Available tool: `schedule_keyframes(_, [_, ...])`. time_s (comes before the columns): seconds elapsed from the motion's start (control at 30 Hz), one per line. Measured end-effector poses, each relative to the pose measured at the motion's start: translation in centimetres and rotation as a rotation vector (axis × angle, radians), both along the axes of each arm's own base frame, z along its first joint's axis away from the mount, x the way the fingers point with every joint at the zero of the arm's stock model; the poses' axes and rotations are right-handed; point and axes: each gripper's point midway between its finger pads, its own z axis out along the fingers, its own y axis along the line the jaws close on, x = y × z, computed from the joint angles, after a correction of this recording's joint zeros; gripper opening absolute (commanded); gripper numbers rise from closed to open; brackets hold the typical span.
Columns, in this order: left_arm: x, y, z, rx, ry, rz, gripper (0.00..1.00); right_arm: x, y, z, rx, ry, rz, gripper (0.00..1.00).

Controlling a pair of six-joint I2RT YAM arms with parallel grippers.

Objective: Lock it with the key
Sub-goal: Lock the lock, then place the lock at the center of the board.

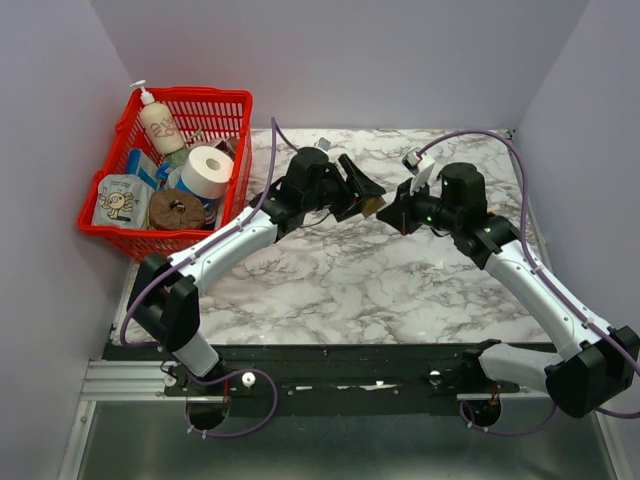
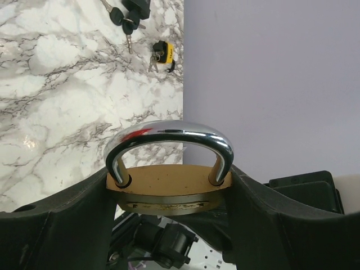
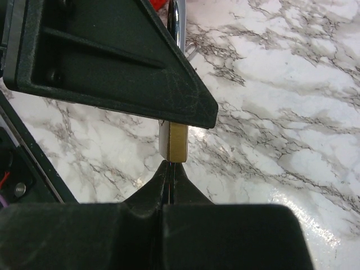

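A brass padlock (image 2: 169, 188) with a chrome shackle (image 2: 169, 135) hangs above the marble table, and my left gripper (image 2: 170, 180) holds its body from both sides. From above, the padlock (image 1: 374, 205) sits between the two arms at mid-table. My right gripper (image 3: 170, 166) is shut, its tips right against the padlock's (image 3: 178, 142) bottom edge. A thin sliver, the key (image 3: 167, 179), shows edge-on between its fingers. Most of the key is hidden by the fingers. The left gripper's finger (image 3: 112, 56) covers the upper part of the lock in the right wrist view.
A red basket (image 1: 130, 235) with a lotion bottle (image 1: 160, 125), a tape roll (image 1: 208, 172) and packets stands at the back left. A small yellow padlock (image 2: 162, 54) and a bunch of keys (image 2: 126, 19) lie on the marble near the wall. Purple walls enclose the table.
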Motion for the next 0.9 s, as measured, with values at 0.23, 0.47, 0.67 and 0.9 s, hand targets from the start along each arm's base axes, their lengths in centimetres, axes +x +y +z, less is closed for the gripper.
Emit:
schedule_keyframes(0.23, [1.3,0.2,0.1,0.034,0.017,0.038,0.00,-0.1,-0.4,-0.5,0.000,0.005,-0.031,0.01])
schedule_keyframes(0.47, [5.0,1.6,0.5,0.087,-0.031,0.116,0.00,-0.9,-0.6,-1.3,0.002,0.037,-0.045,0.01])
schedule_keyframes(0.67, [6.5,2.7,-0.3,0.253,-0.115,0.110,0.00,-0.4,-2.2,-2.7,0.002,0.095,-0.130,0.01])
schedule_keyframes(0.9, [6.1,2.8,-8.0,0.506,-0.050,-0.015,0.00,1.7,-4.5,-4.7,-0.019,0.162,-0.232,0.01])
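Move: The left hand holds the big brass padlock; the bare marble to its front-left is about 8 cm ahead, 4 cm left and 23 cm below. On that marble a small padlock lies some 12 cm ahead and 19 cm left of the left hand, about 25 cm below. The right fingers are shut on the key in the big padlock's underside; that padlock's middle lies roughly 3 cm ahead, 4 cm left and 2 cm below the right hand. The right hand keeps its pinch on the key and draws it out of the big padlock, first easing back and down, then swinging right, down and a little forward, ending about 5 cm right and 5 cm lower. The left hand, fingers still gripping the padlock, carries it some 6 cm forward and a little left, then drops about 8 cm straight towards the marble while the wrist rolls some 30 degrees and tips its fingers down. ##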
